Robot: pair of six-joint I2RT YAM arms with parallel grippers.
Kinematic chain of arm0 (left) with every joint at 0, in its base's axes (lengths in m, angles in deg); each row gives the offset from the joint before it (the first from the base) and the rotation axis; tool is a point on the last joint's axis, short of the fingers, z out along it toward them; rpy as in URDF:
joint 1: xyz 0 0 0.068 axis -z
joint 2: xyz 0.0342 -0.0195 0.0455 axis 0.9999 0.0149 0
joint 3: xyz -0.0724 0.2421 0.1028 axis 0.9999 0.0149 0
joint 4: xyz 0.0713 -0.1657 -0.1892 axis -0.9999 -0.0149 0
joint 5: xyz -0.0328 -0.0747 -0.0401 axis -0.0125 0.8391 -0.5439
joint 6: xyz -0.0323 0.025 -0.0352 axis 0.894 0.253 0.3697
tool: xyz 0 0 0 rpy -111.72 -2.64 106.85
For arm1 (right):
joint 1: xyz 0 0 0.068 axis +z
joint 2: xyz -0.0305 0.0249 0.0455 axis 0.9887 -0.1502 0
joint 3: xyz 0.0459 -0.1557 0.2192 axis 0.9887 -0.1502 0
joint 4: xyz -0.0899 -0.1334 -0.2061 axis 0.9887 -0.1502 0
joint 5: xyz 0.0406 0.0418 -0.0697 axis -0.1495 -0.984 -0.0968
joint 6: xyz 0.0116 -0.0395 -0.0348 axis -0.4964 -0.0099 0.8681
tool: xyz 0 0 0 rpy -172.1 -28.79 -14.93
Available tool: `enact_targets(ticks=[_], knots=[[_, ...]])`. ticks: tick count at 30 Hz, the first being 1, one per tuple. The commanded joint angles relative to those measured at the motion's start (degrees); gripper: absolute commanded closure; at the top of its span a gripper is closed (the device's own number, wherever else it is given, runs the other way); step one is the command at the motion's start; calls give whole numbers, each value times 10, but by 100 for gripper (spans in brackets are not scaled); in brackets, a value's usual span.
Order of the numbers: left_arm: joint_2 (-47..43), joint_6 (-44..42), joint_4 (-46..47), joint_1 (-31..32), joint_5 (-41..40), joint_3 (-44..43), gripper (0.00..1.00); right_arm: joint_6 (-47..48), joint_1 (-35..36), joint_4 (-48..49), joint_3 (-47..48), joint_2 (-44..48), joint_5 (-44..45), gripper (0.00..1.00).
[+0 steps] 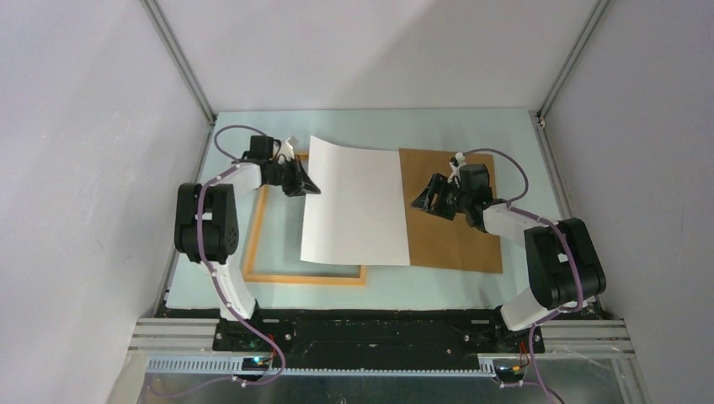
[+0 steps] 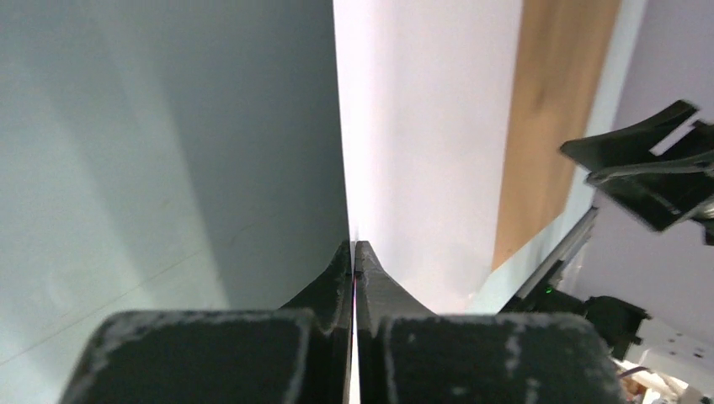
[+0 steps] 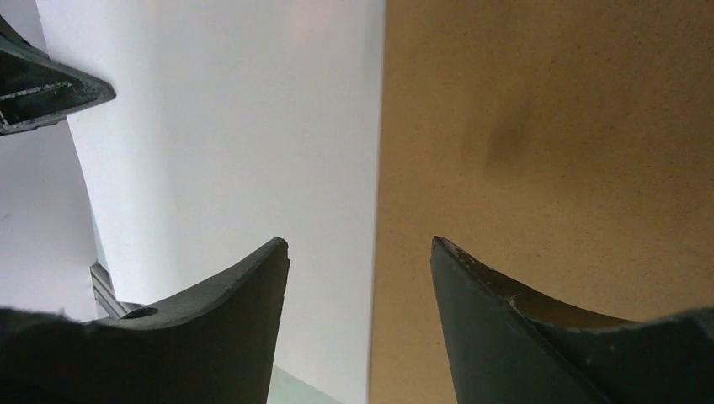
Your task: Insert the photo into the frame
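Note:
The photo (image 1: 354, 202) lies white back up in the middle of the table, its picture side hidden. Its left part overlaps the orange-tan frame (image 1: 257, 244) and its right edge rests on the brown backing board. My left gripper (image 1: 313, 187) is shut on the photo's left edge, which looks slightly lifted. In the left wrist view the fingertips (image 2: 354, 248) pinch the thin edge of the photo (image 2: 429, 126). My right gripper (image 1: 418, 202) hovers open over the photo's right edge. The right wrist view shows its jaws (image 3: 360, 244) apart and empty, straddling the photo's (image 3: 236, 126) border.
A flat brown backing board (image 1: 455, 227) lies right of the frame, partly under the photo, and fills the right half of the right wrist view (image 3: 547, 126). The pale green table (image 1: 522, 160) is bounded by white walls and metal corner posts (image 1: 181, 63).

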State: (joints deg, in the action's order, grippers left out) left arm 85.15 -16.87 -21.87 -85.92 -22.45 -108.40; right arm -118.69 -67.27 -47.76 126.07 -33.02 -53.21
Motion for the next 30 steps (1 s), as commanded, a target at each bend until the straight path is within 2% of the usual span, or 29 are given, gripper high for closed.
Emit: enact_targets(ticks=[1, 6, 13, 30], knots=[[-34, -123, -137, -29, -40, -28, 100, 18, 0, 16, 0, 21, 24, 32], [-55, -187, -197, -64, -100, -35, 100, 19, -3, 12, -1, 24, 28, 33], [-78, -217, -214, -88, -167, -39, 100, 16, -2, 13, -1, 26, 27, 33], [-52, -258, -221, -94, -209, -77, 100, 19, -4, 14, -1, 24, 32, 34]])
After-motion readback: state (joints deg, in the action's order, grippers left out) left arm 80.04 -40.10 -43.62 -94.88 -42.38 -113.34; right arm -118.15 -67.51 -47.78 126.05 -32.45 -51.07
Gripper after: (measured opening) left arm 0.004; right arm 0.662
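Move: Just off to the left of and behind the left hand, which already pinches the photo's left edge, is the middle of the frame: about 3 cm left, 7 cm back and 6 cm below. The frame's left rail runs some 17 cm to the hand's left, and the brown board's middle lies roughly 39 cm to its right and 4 cm back. From the right hand, open and empty, the frame's middle is about 34 cm left, 2 cm back. Carrying the photo left over the frame by its left edge, the shut left hand sweeps about 12 cm towards the left rail, fast at first and then easing off, with a slight draw back of some 3 cm early on. Along the way the wrist tilts some 25 degrees, so the fingers point more steeply down; the pinch is kept. ##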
